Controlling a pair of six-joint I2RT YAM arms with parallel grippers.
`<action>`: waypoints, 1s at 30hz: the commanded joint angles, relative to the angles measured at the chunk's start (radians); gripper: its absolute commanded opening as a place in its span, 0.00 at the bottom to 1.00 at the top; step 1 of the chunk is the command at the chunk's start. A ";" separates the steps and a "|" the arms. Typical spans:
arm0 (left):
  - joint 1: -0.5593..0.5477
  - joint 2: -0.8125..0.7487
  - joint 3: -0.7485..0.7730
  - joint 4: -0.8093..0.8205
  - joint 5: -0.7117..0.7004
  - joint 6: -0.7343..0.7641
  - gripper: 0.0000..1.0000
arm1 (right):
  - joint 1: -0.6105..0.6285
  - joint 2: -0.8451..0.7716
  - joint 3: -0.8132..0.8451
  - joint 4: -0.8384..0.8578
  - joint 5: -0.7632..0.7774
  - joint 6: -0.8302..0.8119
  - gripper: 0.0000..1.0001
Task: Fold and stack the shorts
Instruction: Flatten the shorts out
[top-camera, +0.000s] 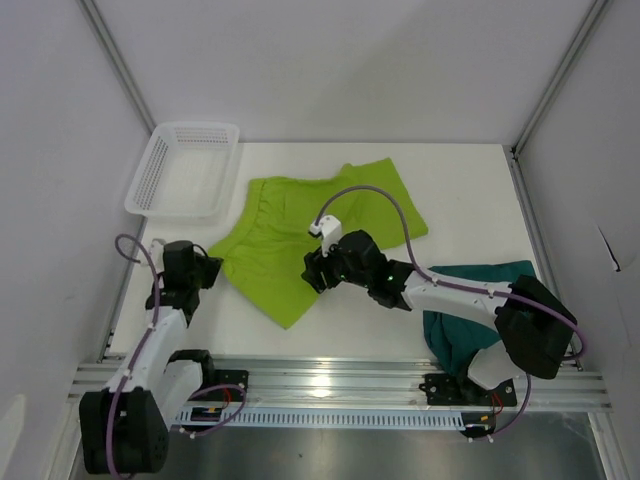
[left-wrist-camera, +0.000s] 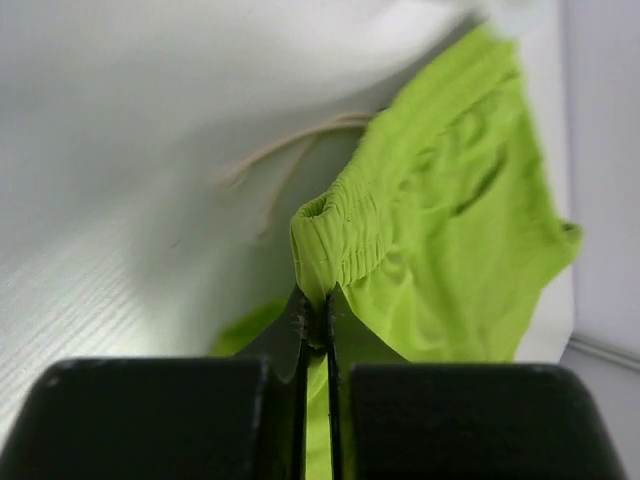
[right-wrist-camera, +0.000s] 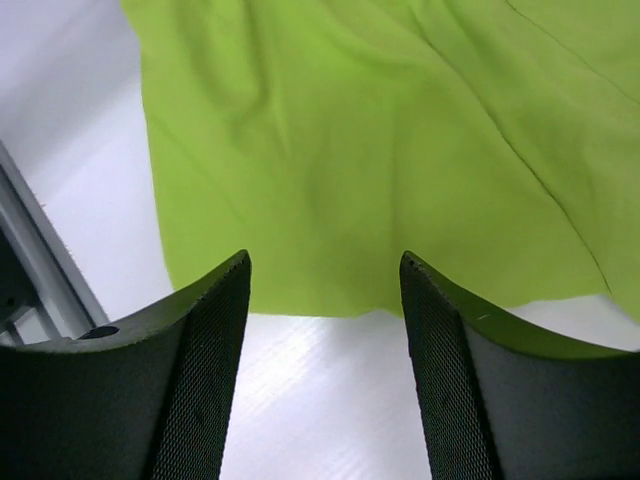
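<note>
The lime shorts (top-camera: 310, 235) lie spread across the middle of the table. My left gripper (top-camera: 212, 262) is shut on the left corner of their waistband; in the left wrist view the gathered elastic (left-wrist-camera: 340, 240) rises straight out of the closed gripper (left-wrist-camera: 318, 310). A pale drawstring (left-wrist-camera: 290, 150) trails on the table behind it. My right gripper (top-camera: 316, 268) hangs open just off the shorts' near hem (right-wrist-camera: 330, 300); nothing sits between its fingers (right-wrist-camera: 215, 330). The dark teal shorts (top-camera: 470, 315) lie at the near right, partly under the right arm.
A white mesh basket (top-camera: 185, 170) stands at the back left corner. White walls close in the table on three sides. A metal rail (top-camera: 340, 378) runs along the near edge by the arm bases.
</note>
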 joint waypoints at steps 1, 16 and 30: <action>0.005 -0.124 0.181 -0.265 -0.138 0.010 0.00 | 0.100 0.046 0.103 -0.055 0.098 -0.037 0.63; 0.005 -0.228 0.375 -0.505 -0.073 -0.026 0.00 | 0.348 0.226 0.285 0.016 0.333 -0.025 0.65; 0.000 -0.210 0.386 -0.507 -0.029 -0.016 0.00 | 0.483 0.448 0.544 -0.037 0.607 -0.004 0.64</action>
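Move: Pinched in the left hand's closed fingers is the left waist corner of the green shorts, some 6 cm above the table; the white basket stands about 19 cm ahead of that hand and 6 cm to its left. The hem corner of the near leg lies roughly 12 cm back and 5 cm left of the right hand, about 12 cm below it. The held waist corner is some 19 cm left of the right hand, 2 cm farther out and 6 cm lower. Hoisting the pinched waist corner briskly by about 11 cm, the left hand then eases back some 3 cm and holds it up. Meanwhile the right hand, still open, sweeps about 15 cm left and 8 cm back over the near leg at nearly constant height, towards its hem corner and the side where the left hand holds the waist, its fingers tipping up some 10 degrees. ##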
